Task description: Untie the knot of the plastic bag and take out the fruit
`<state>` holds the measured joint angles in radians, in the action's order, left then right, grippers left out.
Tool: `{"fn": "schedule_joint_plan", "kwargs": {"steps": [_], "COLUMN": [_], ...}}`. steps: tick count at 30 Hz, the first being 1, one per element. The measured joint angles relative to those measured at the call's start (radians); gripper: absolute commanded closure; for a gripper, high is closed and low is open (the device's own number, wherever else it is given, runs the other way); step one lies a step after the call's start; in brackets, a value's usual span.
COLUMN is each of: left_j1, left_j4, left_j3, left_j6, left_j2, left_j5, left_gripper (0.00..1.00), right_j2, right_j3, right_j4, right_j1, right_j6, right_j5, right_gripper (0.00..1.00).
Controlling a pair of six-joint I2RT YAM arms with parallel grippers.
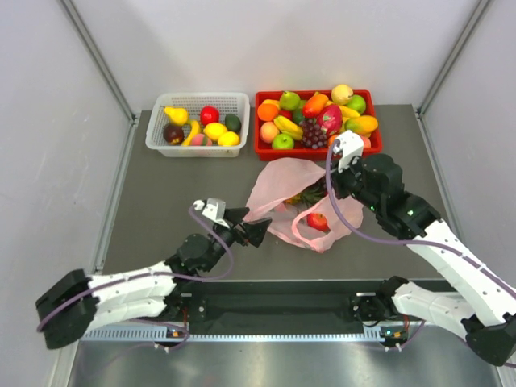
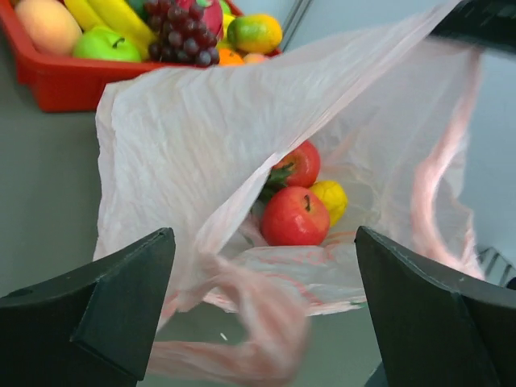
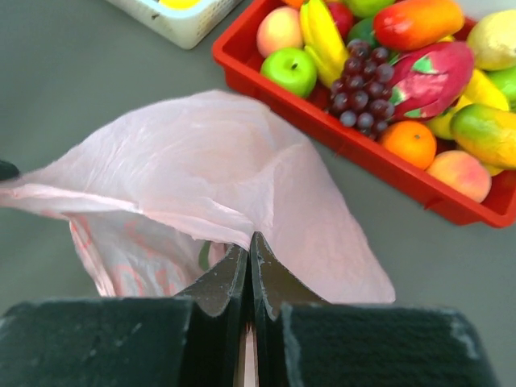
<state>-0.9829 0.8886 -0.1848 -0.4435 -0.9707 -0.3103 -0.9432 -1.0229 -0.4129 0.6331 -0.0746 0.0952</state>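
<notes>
The pink plastic bag (image 1: 282,184) lies mid-table with its mouth wide; no knot shows. The fruit inside includes a red apple (image 2: 295,216), a second red one (image 2: 300,164) and a yellow piece (image 2: 331,200). My left gripper (image 1: 251,226) is open at the bag's near left side. A loose, blurred pink handle loop (image 2: 266,322) hangs between its fingers (image 2: 105,314), gripped by neither. My right gripper (image 3: 250,242) is shut on the bag's upper rim (image 3: 193,214) and holds that side up; in the top view it (image 1: 330,187) sits at the bag's right.
A white basket (image 1: 193,150) with several fruits stands at the back left. A red tray (image 1: 318,153) heaped with fruit stands at the back right, just behind the bag. Metal frame posts rise at the table's sides.
</notes>
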Motion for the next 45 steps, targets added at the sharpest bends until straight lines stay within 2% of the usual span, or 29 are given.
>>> {"fn": "schedule_joint_plan", "kwargs": {"steps": [1,5,9,12,16,24,31,36,40,45], "left_j1": [-0.008,-0.022,-0.042,-0.078,-0.158,-0.256,-0.255,-0.238,-0.175,-0.122], "left_j4": [-0.076,-0.245,-0.378,-0.424,-0.444,-0.460,-0.540,-0.604,-0.614,-0.600], "left_j3": [0.000,-0.004,-0.039,-0.082,-0.137,-0.335,-0.563,-0.729,-0.760,-0.760], "left_j6": [0.000,0.006,0.009,0.007,-0.001,-0.021,-0.119,-0.190,-0.223,-0.203], "left_j2": [0.087,0.256,0.309,0.239,0.080,-0.234,-0.427,-0.566,-0.644,-0.728], "left_j5": [-0.010,0.007,0.092,0.139,0.121,-0.035,-0.166,-0.137,-0.074,-0.060], "left_gripper": [0.01,0.01,0.01,0.01,0.01,0.01,0.01,0.01,0.01,0.01], "right_j2": [-0.001,-0.009,-0.016,-0.031,-0.030,0.014,0.027,0.041,0.054,0.056], "right_j3": [0.006,0.015,0.005,-0.017,-0.026,-0.016,-0.015,-0.015,-0.015,-0.013], "right_j4": [-0.002,-0.020,-0.058,-0.106,-0.164,-0.237,-0.258,-0.267,-0.268,-0.267], "right_j1": [0.000,0.000,0.000,0.000,0.000,0.005,0.008,0.008,0.008,0.009], "right_j6": [0.001,0.016,0.032,0.045,0.069,0.107,0.122,0.128,0.131,0.132], "right_j5": [-0.007,-0.026,-0.042,-0.051,-0.053,-0.052,-0.044,-0.036,-0.034,-0.029], "right_gripper": [1.00,1.00,1.00,1.00,1.00,1.00,1.00,1.00,1.00,1.00]}}
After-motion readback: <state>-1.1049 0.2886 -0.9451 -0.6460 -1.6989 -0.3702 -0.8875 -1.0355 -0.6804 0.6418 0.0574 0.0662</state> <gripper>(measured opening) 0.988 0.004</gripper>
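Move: The red apple in the open bag lies about 16 cm right, 5 cm ahead and 13 cm below the left hand, whose just-opened fingers stand at the bag's left rim. The leafy pineapple lies about 7 cm beyond the apple and 4 cm to its left, the loose handle loop about 5 cm nearer than it, and the red tray's middle some 28 cm beyond. From the right hand, which pinches the raised rim, the apple lies about 2 cm left, level fore-and-aft, 23 cm below. Fingers staying wide open, the left hand clears the bag's left rim by swinging back about 6 cm with a brief small rise, then sweeps right and forward again, about 15 cm right in all, rolling its left side up and tipping down some 20 degrees before it dips into the bag's mouth towards the red apple, ending about 8 cm lower. The right hand keeps its shut grip on the rim and eases back about 4 cm and down 3 to 4 cm, tipping a little downward, then almost stops and holds the film up over the entering fingers. ##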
